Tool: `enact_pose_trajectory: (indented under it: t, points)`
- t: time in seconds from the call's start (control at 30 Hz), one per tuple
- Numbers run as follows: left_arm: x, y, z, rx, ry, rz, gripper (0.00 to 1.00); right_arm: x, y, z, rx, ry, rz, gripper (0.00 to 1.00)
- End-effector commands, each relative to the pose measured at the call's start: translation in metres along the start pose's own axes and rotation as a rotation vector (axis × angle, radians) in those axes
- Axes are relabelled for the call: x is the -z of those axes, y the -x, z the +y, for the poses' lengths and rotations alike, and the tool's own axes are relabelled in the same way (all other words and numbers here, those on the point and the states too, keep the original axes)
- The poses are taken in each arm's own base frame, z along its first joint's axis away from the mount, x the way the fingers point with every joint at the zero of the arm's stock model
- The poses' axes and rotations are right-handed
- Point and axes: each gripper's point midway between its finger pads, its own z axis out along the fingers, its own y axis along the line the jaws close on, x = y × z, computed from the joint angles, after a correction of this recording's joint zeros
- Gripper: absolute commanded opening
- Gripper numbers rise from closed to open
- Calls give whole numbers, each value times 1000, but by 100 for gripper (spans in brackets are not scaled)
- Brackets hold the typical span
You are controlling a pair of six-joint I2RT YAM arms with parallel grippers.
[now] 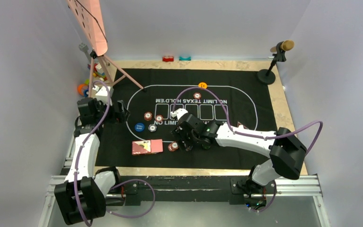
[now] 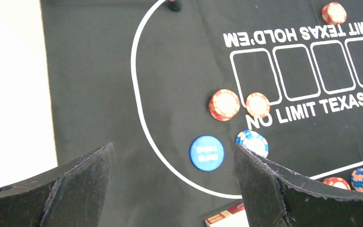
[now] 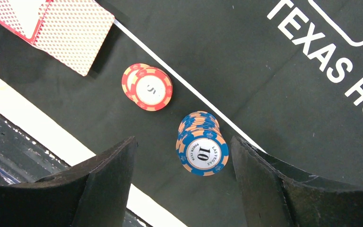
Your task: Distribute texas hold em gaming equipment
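A stack of blue and orange "10" chips (image 3: 202,151) stands on the mat below the fingers of my right gripper (image 3: 184,184), which is open and holding nothing. A short pile of red chips (image 3: 147,88) lies just beyond it, and red-backed cards (image 3: 71,30) lie further left. My left gripper (image 2: 175,189) hangs open above the mat's left end, holding nothing. Ahead of it lie a blue "small blind" disc (image 2: 207,152), a blue chip (image 2: 252,143) and two red chip piles (image 2: 224,104). An orange disc (image 1: 203,85) and a red chip (image 1: 197,95) sit at the far side.
The black mat (image 1: 246,94) covers most of the table. A pink stand on tripod legs (image 1: 94,28) rises at the back left, with coloured toys (image 1: 87,85) beside it. Red (image 1: 168,58) and teal (image 1: 185,58) blocks lie at the back edge. A microphone stand (image 1: 274,61) is at the back right.
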Motion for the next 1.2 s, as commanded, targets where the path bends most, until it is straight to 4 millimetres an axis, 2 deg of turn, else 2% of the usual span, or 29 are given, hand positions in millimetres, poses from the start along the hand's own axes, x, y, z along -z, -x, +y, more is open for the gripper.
enact_pose_trajectory:
  t: [0.0, 0.07, 0.23, 0.53, 0.67, 0.97, 1.17]
  points:
    - [12, 29, 16, -54, 6, -56, 100, 2, 4, -5, -24, -19, -28, 76]
    - [12, 26, 16, -81, -9, -39, 100, 1, 1, -5, -25, -15, -23, 76]
    - [14, 24, -4, -72, -85, -31, 100, -6, -13, -4, -35, -2, 9, 76]
    - [10, 17, -20, -26, -72, -17, 100, -20, -27, 2, -38, 29, 50, 74]
    - [4, 11, -18, -47, -27, 0, 100, -27, -31, 4, -39, 40, 69, 70]
    - [2, 22, -11, -12, 17, -11, 100, -29, -33, 4, -32, 39, 78, 59]
    - [1, 13, -7, -28, 31, -14, 100, -28, -32, 4, -27, 35, 79, 54]
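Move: The stack of blue chips stands almost straight below the open right gripper, around 5 cm down and about 1 cm back and 1 cm to the right. Level with the stack, two red chips lie about 7 cm to its left, and the green stack stands some 9 cm to its right. From the left gripper the blue stack is roughly 26 cm right, 15 cm back and 11 cm below. Lower the right gripper about 5 cm over the blue stack, easing back slightly and tipping the fingers a little steeper, until the tips straddle the chips. Then close partway so that the fingers come against the stack's sides. Let the empty, open left gripper sway left, then some 4 cm right, and partly back. ##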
